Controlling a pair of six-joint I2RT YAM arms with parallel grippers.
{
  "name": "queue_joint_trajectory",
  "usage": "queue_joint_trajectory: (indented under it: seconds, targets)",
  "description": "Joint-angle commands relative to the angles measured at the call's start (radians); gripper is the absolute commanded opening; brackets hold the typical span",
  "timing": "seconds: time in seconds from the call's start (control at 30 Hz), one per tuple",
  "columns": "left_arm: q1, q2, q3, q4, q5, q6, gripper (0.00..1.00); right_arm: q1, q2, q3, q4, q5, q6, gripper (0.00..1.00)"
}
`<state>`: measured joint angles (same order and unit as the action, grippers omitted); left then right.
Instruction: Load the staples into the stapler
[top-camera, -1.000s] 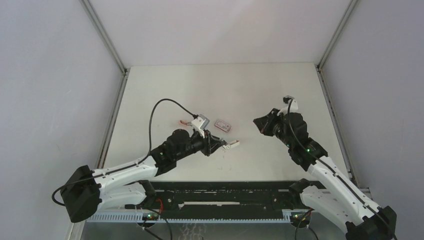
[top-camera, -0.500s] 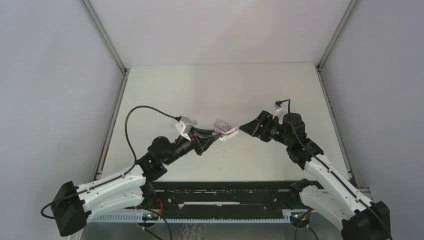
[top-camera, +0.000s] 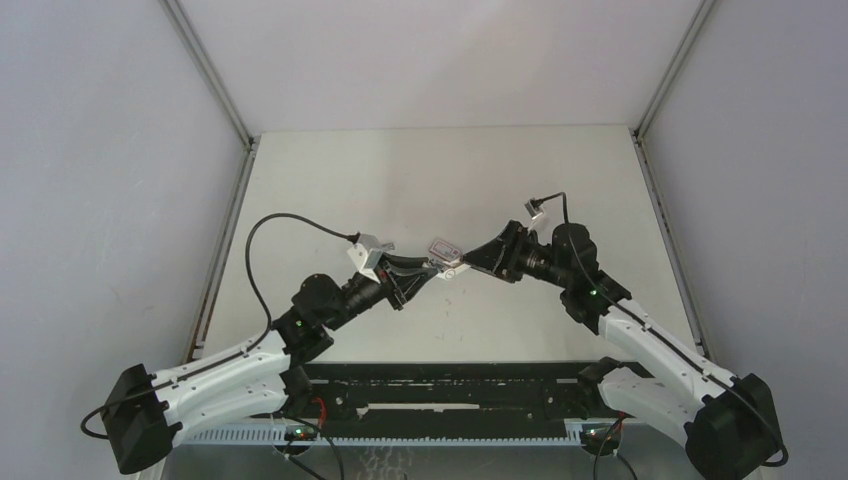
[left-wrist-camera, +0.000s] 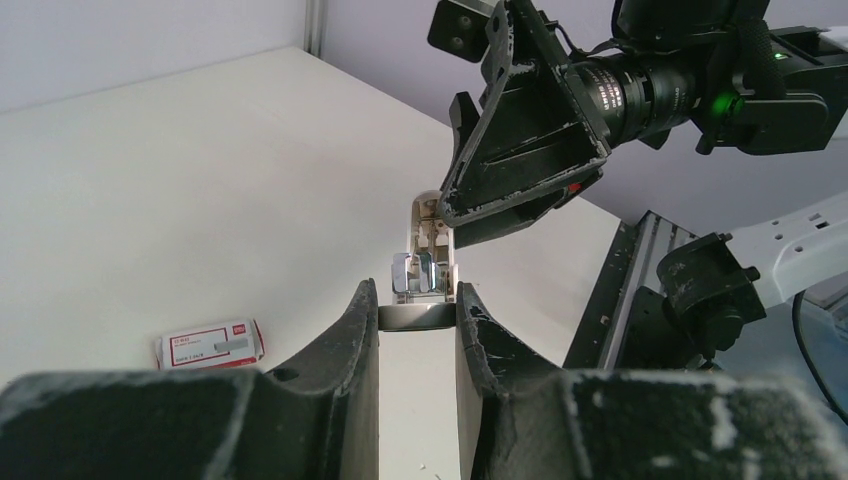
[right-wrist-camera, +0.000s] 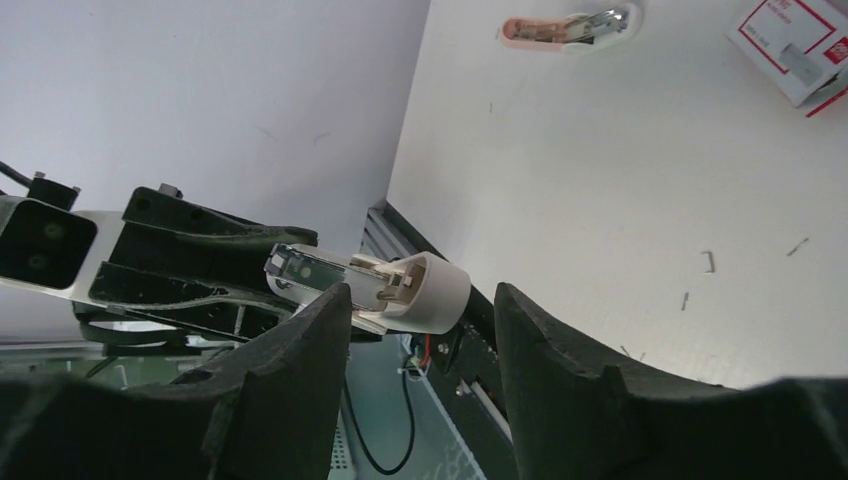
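Note:
My left gripper (left-wrist-camera: 418, 300) is shut on the rear of a small white and metal stapler (left-wrist-camera: 428, 250), held above the table and pointing away. From the right, my right gripper (right-wrist-camera: 420, 300) stands open, and the stapler's white rounded end (right-wrist-camera: 425, 292) sits just at its fingertips, touching neither finger that I can see. In the top view the left gripper (top-camera: 425, 270) and right gripper (top-camera: 470, 262) meet at the stapler (top-camera: 447, 268) near the table's middle. The staples (top-camera: 443, 248), a flat red-and-white box, lie on the table just behind them, also showing in the wrist views (left-wrist-camera: 210, 344) (right-wrist-camera: 795, 45).
A small pink-and-white clip-like thing (right-wrist-camera: 560, 28) lies on the table to the left of the box. A few loose staple bits (right-wrist-camera: 708, 262) are scattered on the white surface. Grey walls and metal posts enclose the table on three sides.
My left arm has carried the stapler up and toward the middle. My right gripper has opened and swung left until its fingertips reach the stapler's front end.

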<state>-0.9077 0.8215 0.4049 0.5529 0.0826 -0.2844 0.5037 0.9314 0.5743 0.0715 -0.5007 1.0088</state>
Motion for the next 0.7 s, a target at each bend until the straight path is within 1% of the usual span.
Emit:
queue_joint_trajectory:
  seconds: [0.0,0.1,0.2,0.3,0.4,0.47,0.53,0.57,0.6,0.63,0.67]
  targets:
    - [0.004,-0.02,-0.03,0.082,0.018,0.029,0.0,0.009,0.012,0.009,0.136,-0.018,0.067,0.51]
    - [0.004,-0.021,-0.04,0.101,0.031,0.025,0.0,0.01,0.026,0.009,0.143,-0.014,0.074,0.44]
    - [0.003,-0.02,-0.044,0.107,0.039,0.025,0.0,0.008,0.035,0.009,0.14,-0.016,0.071,0.4]
    - [0.003,-0.021,-0.045,0.106,0.046,0.026,0.0,-0.003,0.031,0.009,0.129,-0.014,0.064,0.3]
    - [0.004,-0.025,-0.046,0.107,0.048,0.025,0.0,-0.014,0.021,0.009,0.108,-0.007,0.05,0.25]
    - [0.004,-0.025,-0.046,0.106,0.046,0.026,0.0,-0.024,0.014,0.009,0.086,-0.001,0.041,0.2]
    - [0.004,-0.027,-0.051,0.106,0.04,0.023,0.01,-0.037,0.004,0.009,0.067,0.0,0.032,0.12]
    - [0.004,-0.027,-0.053,0.102,0.035,0.019,0.05,-0.049,-0.003,0.009,0.059,0.003,0.023,0.07]
    - [0.004,-0.029,-0.056,0.097,0.029,0.015,0.15,-0.059,-0.012,0.009,0.053,0.008,0.013,0.02]
    - [0.004,-0.031,-0.059,0.089,0.021,0.009,0.27,-0.069,-0.021,0.009,0.047,0.012,-0.002,0.0]
    - [0.004,-0.035,-0.062,0.079,0.004,0.0,0.42,-0.08,-0.032,0.01,0.041,0.015,-0.024,0.0]
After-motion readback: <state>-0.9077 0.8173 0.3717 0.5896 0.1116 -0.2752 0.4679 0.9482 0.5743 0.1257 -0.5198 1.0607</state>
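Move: The left hand already grips the near end of the white stapler, whose middle is some 3 cm to its right, 1 cm ahead and at about its height. For the right hand the stapler's middle is roughly 3 cm left, 2 cm back and 1 cm higher, its free white end already between the open fingertips. From the right hand, the staple box lies on the table about 15 cm ahead, 4 cm left and 20 cm below. The right fingers close on the stapler's free white end and pinch it, stopping well short of shut, while the hand eases about 1 cm forward and 1 cm up; it first edges left, then comes back about 1 cm to the right. The left hand keeps its grip on the other end, sinking and drawing back only about half a centimetre. ##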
